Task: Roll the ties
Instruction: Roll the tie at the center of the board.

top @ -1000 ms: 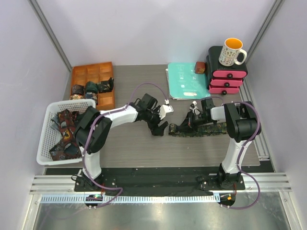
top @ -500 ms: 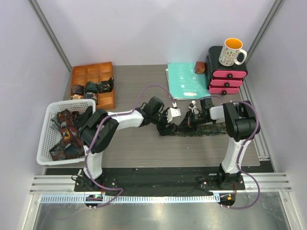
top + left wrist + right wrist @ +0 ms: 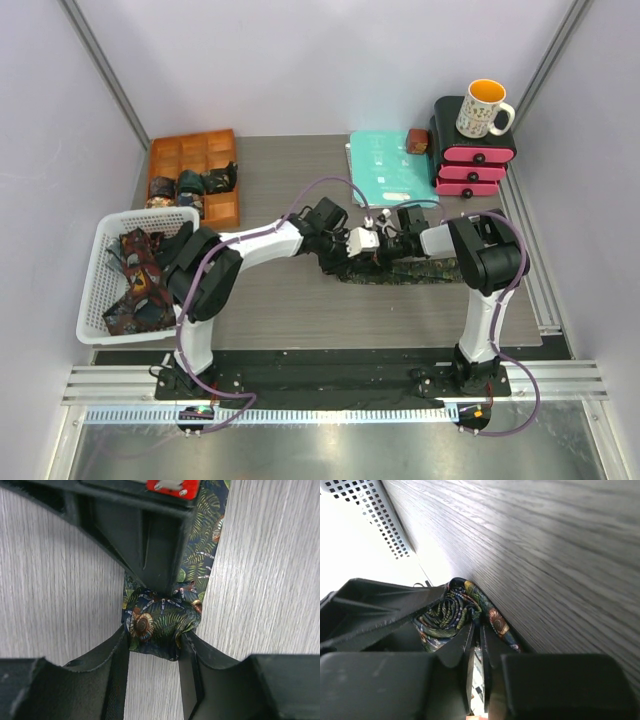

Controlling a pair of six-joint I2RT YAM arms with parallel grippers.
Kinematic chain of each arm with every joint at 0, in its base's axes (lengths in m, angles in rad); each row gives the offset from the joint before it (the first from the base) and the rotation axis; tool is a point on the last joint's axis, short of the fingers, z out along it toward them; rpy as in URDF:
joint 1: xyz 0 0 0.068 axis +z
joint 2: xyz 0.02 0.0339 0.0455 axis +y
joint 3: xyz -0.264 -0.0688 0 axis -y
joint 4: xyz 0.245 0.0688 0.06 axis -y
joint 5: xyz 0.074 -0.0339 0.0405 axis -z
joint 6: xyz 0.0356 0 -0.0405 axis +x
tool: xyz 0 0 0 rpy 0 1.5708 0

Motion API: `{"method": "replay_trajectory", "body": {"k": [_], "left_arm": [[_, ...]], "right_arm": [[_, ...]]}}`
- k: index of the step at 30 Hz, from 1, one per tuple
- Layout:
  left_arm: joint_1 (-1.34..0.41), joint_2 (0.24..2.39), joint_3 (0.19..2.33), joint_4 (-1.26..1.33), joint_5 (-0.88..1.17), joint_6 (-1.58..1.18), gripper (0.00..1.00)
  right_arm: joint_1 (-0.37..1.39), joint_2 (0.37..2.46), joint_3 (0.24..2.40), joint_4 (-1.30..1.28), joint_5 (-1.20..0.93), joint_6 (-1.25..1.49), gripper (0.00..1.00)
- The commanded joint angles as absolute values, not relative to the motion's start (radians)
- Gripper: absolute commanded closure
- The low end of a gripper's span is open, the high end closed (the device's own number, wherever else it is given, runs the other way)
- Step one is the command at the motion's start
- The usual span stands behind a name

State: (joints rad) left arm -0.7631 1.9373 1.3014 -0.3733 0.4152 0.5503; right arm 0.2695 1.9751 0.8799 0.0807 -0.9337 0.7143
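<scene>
A dark green-black fern-print tie (image 3: 432, 270) lies as a flat strip on the table, its left end wound into a small roll (image 3: 159, 624). My left gripper (image 3: 154, 633) has its fingers pressed on both sides of the roll; in the top view it is at the strip's left end (image 3: 350, 260). My right gripper (image 3: 477, 628) is nearly shut, its thin fingertips pushed into the roll (image 3: 449, 613) and pinching the fabric. In the top view the right gripper (image 3: 386, 247) meets the left one head-on.
A white basket (image 3: 96, 262) at the left holds several loose ties. An orange divided tray (image 3: 192, 152) holds rolled ties. A teal folder (image 3: 385, 165), pink drawers (image 3: 472, 160) and a mug (image 3: 484, 106) stand at the back right.
My left gripper has closed around the roll at the tie's left end. My right gripper has shifted slightly left with the roll.
</scene>
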Motion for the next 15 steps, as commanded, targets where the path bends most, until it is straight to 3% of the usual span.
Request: {"method": "replay_trajectory", "body": {"k": [1,6,15], "left_arm": [[-0.83,1.997,1.361,-0.471,0.332,0.565,0.74],[-0.854,2.066,1.396,-0.515,0.258,0.546,0.75],[-0.862,2.143,1.448,-0.56,0.229,0.557,0.75]], "right_arm": [[0.239,1.944,0.914,-0.045,-0.828,0.64,0.77],[0.167,1.817,0.928,-0.218,-0.9,0.557,0.65],[0.164,1.775,0.893,-0.175,-0.928,0.597,0.63]]}}
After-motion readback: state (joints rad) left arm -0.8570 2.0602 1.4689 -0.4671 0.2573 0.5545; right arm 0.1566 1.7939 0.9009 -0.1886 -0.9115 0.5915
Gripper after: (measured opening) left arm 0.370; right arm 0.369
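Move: The rolled part of the tie sits in the left fingertips, about 1 cm right of that hand's point and 1 cm below, and about 2 cm left of the right hand, level with it fore and aft and in height. From the left hand, the flat tie's visible middle lies some 12 cm right, level fore and aft and 3 cm down; from the right hand, 9 cm right and 1 cm lower. The teal folder is about 22 cm ahead and 6 cm right of the right hand. The tie roll stays pinched in the left fingers, which carry it rightward about 3 cm along the flat length and a little down, the hand tilting slightly. The right fingers open and let go of the tie beside the roll, draw off to the right, then rise, finishing roughly 4 cm right and 4 cm up with the fingers partly open. ##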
